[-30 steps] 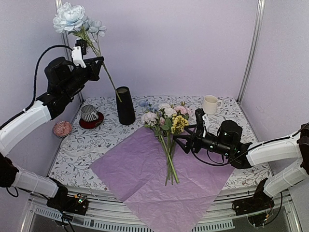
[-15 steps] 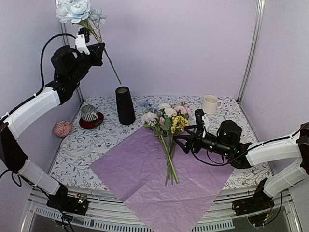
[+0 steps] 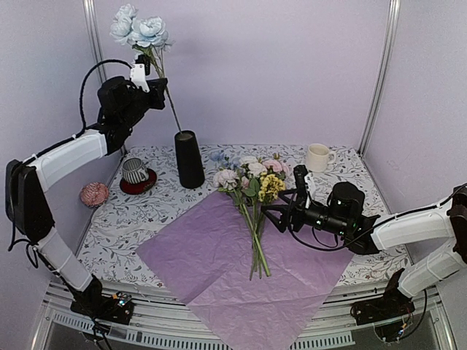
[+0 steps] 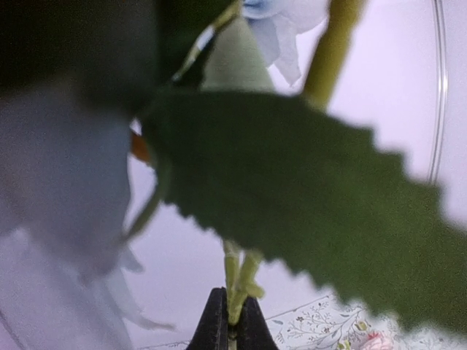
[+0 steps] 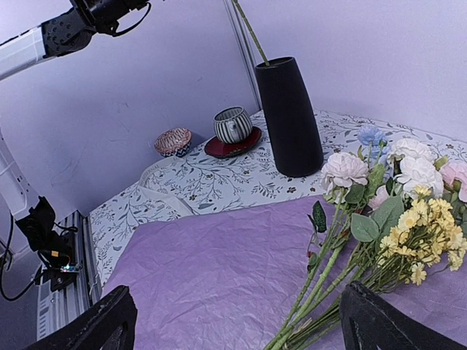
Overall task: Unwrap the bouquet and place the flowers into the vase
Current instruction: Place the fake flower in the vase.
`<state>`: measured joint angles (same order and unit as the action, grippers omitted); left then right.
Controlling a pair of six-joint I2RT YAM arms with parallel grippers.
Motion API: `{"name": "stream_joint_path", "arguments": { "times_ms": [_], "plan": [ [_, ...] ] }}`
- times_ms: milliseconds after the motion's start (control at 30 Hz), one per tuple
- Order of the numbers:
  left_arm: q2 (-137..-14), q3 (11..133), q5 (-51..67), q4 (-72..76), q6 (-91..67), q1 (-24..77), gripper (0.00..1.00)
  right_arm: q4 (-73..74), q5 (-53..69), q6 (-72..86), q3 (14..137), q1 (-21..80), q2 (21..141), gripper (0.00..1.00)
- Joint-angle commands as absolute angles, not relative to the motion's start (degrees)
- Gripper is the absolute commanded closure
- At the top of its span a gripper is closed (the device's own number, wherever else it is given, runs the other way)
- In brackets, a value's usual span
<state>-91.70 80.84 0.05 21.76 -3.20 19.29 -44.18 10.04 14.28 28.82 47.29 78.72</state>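
My left gripper (image 3: 153, 75) is raised high at the back left, shut on the green stem of pale blue flowers (image 3: 139, 29). The left wrist view shows the black fingertips (image 4: 217, 324) pinching that stem, with a big leaf filling the frame. The stem's lower end reaches the mouth of the black vase (image 3: 189, 160) (image 5: 290, 117). The other flowers (image 3: 252, 189) (image 5: 394, 219) lie loose on the flattened pink-lilac paper (image 3: 211, 270) (image 5: 211, 270). My right gripper (image 3: 271, 216) (image 5: 244, 328) stands open low over the paper, just right of the stems, holding nothing.
A striped cup on a red saucer (image 3: 135, 171) (image 5: 233, 125) and a small pink woven bowl (image 3: 94, 194) (image 5: 174, 141) stand left of the vase. A cream mug (image 3: 317, 157) sits at the back right. The paper overhangs the table's near edge.
My left arm has swung right with the pale blue flowers, bringing the stem's lower end over the vase mouth. The right arm and the flowers on the paper have not moved.
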Motion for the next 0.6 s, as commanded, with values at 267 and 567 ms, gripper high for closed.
{"name": "stream_joint_path", "arguments": {
  "times_ms": [267, 567],
  "plan": [
    [-100.45, 80.95, 4.96, 19.31, -6.02, 17.02, 1.0, -44.91, 11.35, 13.99, 29.31, 47.43, 79.87, 0.01],
    [-103.7, 80.95, 6.0, 15.82, -8.5, 16.95, 1.0, -44.81, 11.34, 14.01, 29.28, 47.41, 79.92, 0.01]
  ]
}}
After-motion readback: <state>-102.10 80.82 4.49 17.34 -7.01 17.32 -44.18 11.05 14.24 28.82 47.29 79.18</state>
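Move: The tall black vase's mouth is about 8 cm ahead of my left hand, 3 cm to its right and some 22 cm below; the blue flower's stem, already in my grip, reaches down to that mouth. On the table, the striped cup stands roughly 17 cm left of the vase and level with it, and the flower heads of the bouquet lie some 18 cm right of it. From my right hand the vase mouth is about 27 cm ahead and 24 cm left, nearly level. I lower my left hand about 11 cm towards the vase's mouth, easing it some 5 cm forward on the way and slowing to a near stop at the end. My fingers stay shut on the stem, and my wrist tips about 15 degrees downward, feeding the stem down into the opening. ##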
